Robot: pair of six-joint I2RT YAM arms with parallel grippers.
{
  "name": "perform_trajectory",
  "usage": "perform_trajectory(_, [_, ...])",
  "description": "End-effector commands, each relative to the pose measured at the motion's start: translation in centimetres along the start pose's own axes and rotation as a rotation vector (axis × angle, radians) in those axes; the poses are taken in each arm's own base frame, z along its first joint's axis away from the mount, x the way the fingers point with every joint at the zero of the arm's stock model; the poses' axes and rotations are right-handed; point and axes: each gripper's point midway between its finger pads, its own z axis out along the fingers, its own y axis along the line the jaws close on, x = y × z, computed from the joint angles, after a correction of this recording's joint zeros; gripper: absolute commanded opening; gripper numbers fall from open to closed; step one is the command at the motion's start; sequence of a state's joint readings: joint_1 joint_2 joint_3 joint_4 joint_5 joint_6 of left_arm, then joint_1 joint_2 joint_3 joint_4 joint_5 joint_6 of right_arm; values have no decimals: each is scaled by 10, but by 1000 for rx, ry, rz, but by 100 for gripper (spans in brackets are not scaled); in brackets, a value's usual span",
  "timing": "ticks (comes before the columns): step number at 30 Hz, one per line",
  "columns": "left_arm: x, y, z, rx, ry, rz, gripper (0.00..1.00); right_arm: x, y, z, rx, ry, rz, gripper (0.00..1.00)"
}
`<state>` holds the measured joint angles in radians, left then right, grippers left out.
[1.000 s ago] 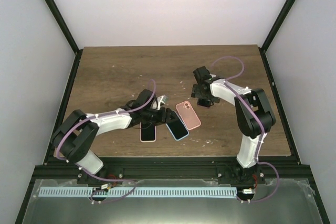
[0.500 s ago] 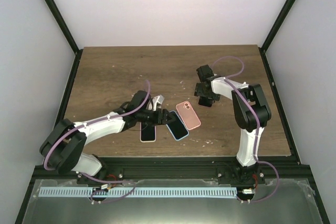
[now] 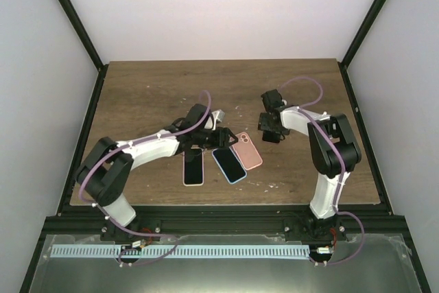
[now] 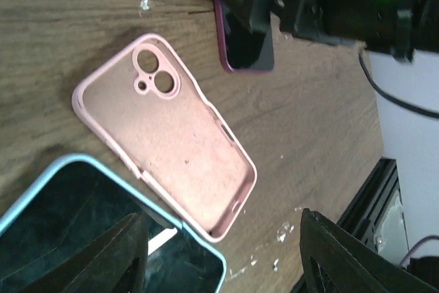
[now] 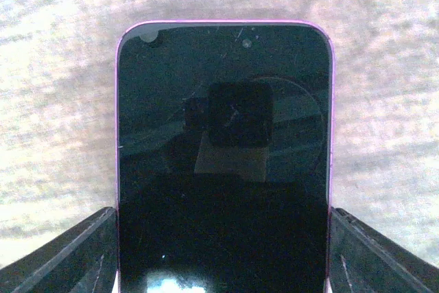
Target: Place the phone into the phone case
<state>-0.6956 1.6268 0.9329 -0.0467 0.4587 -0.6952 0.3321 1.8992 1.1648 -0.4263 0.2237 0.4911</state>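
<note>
The empty pink phone case [image 3: 245,150] lies open side up at mid-table, clear in the left wrist view [image 4: 164,135]. A phone with a magenta rim [image 5: 223,149] lies screen up to the case's right and slightly farther back [image 4: 247,39]. My right gripper [image 3: 272,130] is down over it, with its fingers [image 5: 82,255] pressed against both long edges. My left gripper [image 3: 218,136] hovers open just left of the case, and nothing is held between its fingers [image 4: 116,255].
A blue-rimmed phone [image 3: 229,165] lies beside the case, its corner under the case's edge [image 4: 89,238]. A white-rimmed phone [image 3: 193,168] lies left of that. Small white flecks dot the wood near the front edge [image 3: 271,184].
My right gripper's jaws have narrowed onto the magenta-rimmed phone. My left gripper has moved back.
</note>
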Motion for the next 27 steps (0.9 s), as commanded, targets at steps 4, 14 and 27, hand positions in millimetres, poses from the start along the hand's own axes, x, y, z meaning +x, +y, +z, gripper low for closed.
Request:
perform_trajectory(4, [-17, 21, 26, -65, 1, -18, 62, 42, -15, -9, -26, 99, -30, 68])
perform_trajectory(14, [-25, 40, 56, -63, 34, -56, 63, 67, -17, -31, -118, 106, -24, 64])
perform_trajectory(27, [-34, 36, 86, 9, 70, -95, 63, 67, 2, -80, -263, 38, -64, 62])
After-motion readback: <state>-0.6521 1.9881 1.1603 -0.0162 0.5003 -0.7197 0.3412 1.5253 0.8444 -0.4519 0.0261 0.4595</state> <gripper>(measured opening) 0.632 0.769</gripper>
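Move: The pink case lies about 5 cm to the right of my left hand, roughly level with it and some 10 cm below. The blue-cased phone is about 6 cm back and 1 cm left of that hand, just as low. My right hand already grips the bare phone by its sides; for it the pink case sits about 11 cm back, 9 cm to the left and about 1 cm below, and the blue-cased phone some 16 cm back and 15 cm left. I draw the held phone straight back about 9 cm, low along the table, to come beside the pink case, raising it a couple of centimetres only at the end as its left side tips up some 10 degrees. Meanwhile my left hand, fingers staying half open, sinks about 6 cm and reaches some 5 cm forward, then edges right, to the case's far-left corner. ##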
